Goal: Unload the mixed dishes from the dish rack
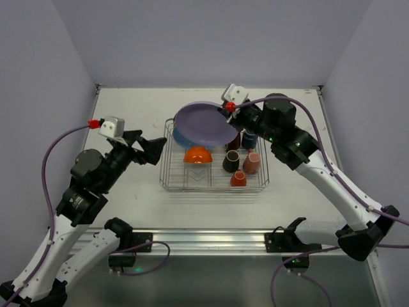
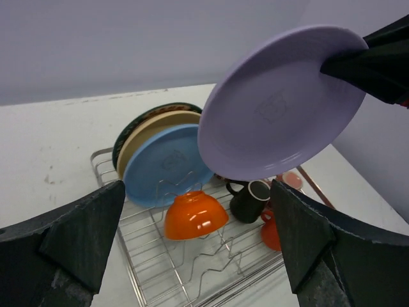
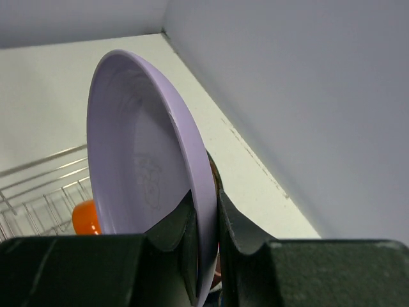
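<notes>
My right gripper [image 1: 230, 116] is shut on the rim of the lavender plate [image 1: 203, 123] and holds it tilted above the back of the dish rack [image 1: 167, 174]. The right wrist view shows its fingers [image 3: 182, 224] pinching the plate's edge [image 3: 137, 147]. In the left wrist view the lavender plate [image 2: 281, 102] hangs over the blue plate [image 2: 163, 167], the yellow plate [image 2: 153, 125] and the dark-rimmed plate [image 2: 136, 125], which stand in the rack [image 2: 160, 272]. An upside-down orange bowl [image 2: 195, 216] lies in the middle. My left gripper [image 1: 151, 149] is open and empty, left of the rack.
Mugs sit in the rack's right part: black [image 1: 231, 161], pink [image 1: 252, 162], orange [image 1: 238, 179], blue [image 1: 249, 138] and maroon [image 1: 233, 141]. Walls close the table on the left, back and right. Bare tabletop [image 1: 128, 115] lies left of the rack.
</notes>
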Motion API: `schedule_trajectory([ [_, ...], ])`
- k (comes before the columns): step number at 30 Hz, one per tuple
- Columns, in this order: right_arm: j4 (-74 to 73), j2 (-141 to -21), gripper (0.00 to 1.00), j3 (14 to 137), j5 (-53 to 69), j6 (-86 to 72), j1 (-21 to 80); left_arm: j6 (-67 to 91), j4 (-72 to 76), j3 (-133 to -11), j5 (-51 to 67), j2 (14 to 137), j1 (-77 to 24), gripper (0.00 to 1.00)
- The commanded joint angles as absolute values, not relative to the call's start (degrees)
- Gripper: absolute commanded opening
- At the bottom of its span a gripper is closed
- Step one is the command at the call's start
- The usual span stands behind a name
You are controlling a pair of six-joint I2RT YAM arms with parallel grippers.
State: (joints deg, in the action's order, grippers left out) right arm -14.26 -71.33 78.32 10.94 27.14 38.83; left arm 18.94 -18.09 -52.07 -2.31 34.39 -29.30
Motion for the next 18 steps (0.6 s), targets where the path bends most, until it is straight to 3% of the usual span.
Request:
schedule_trajectory([
  [1, -14.67, -68.48, 0.00, 81.29, -2.22, 10.06, 37.80, 19.86, -10.90, -54.66, 7.46, 37.87, -29.09, 1.00],
  [3, -18.34, -66.98, 0.00, 82.09, -4.39, -4.82, 34.39, 20.82, -9.94, -55.63, 9.74, 40.24, -29.09, 1.00],
  [7, -18.81, -60.39, 0.00, 76.74, 8.15, -18.00, 26.03, 25.21, -6.95, -57.04, 13.08, 44.99, -29.00, 1.00],
  [11, -18.72, -57.40, 0.00, 74.10, 22.82, -22.32, 22.42, 28.82, -0.01, -57.83, 24.68, 50.00, -29.00, 1.00],
  [18, -17.05, -55.20, 0.00, 71.72, 29.17, -24.08, 20.30, 30.67, 2.37, -60.82, 30.41, 57.12, -29.09, 0.98],
])
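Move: The right hand already grips the purple plate by its right rim, the plate's middle about 7 cm to that hand's left, 1 ahead and 4 below; the open left gripper waits some 22 cm left, 8 back and 3 lower. From the left hand the plate's middle is roughly 15 cm right and 8 ahead, about level. Below, the orange bowl lies about 13 cm right, 8 ahead and 23 down from the left hand, and the blue plate 18 ahead, 13 right, 20 down. The left hand sweeps about 11 cm to its right towards the purple plate's free left rim, turning nearly 30 degrees clockwise with the fingers kept wide open, until they come to either side of the rim without a visible grip. Meanwhile the right hand keeps its pinch on the opposite rim, carries the plate some 9 cm right and then draws back about 5 cm, rolling nearly 50 degrees about its own fingers, clockwise as seen from behind the hand, to offer the rim to the left gripper. ##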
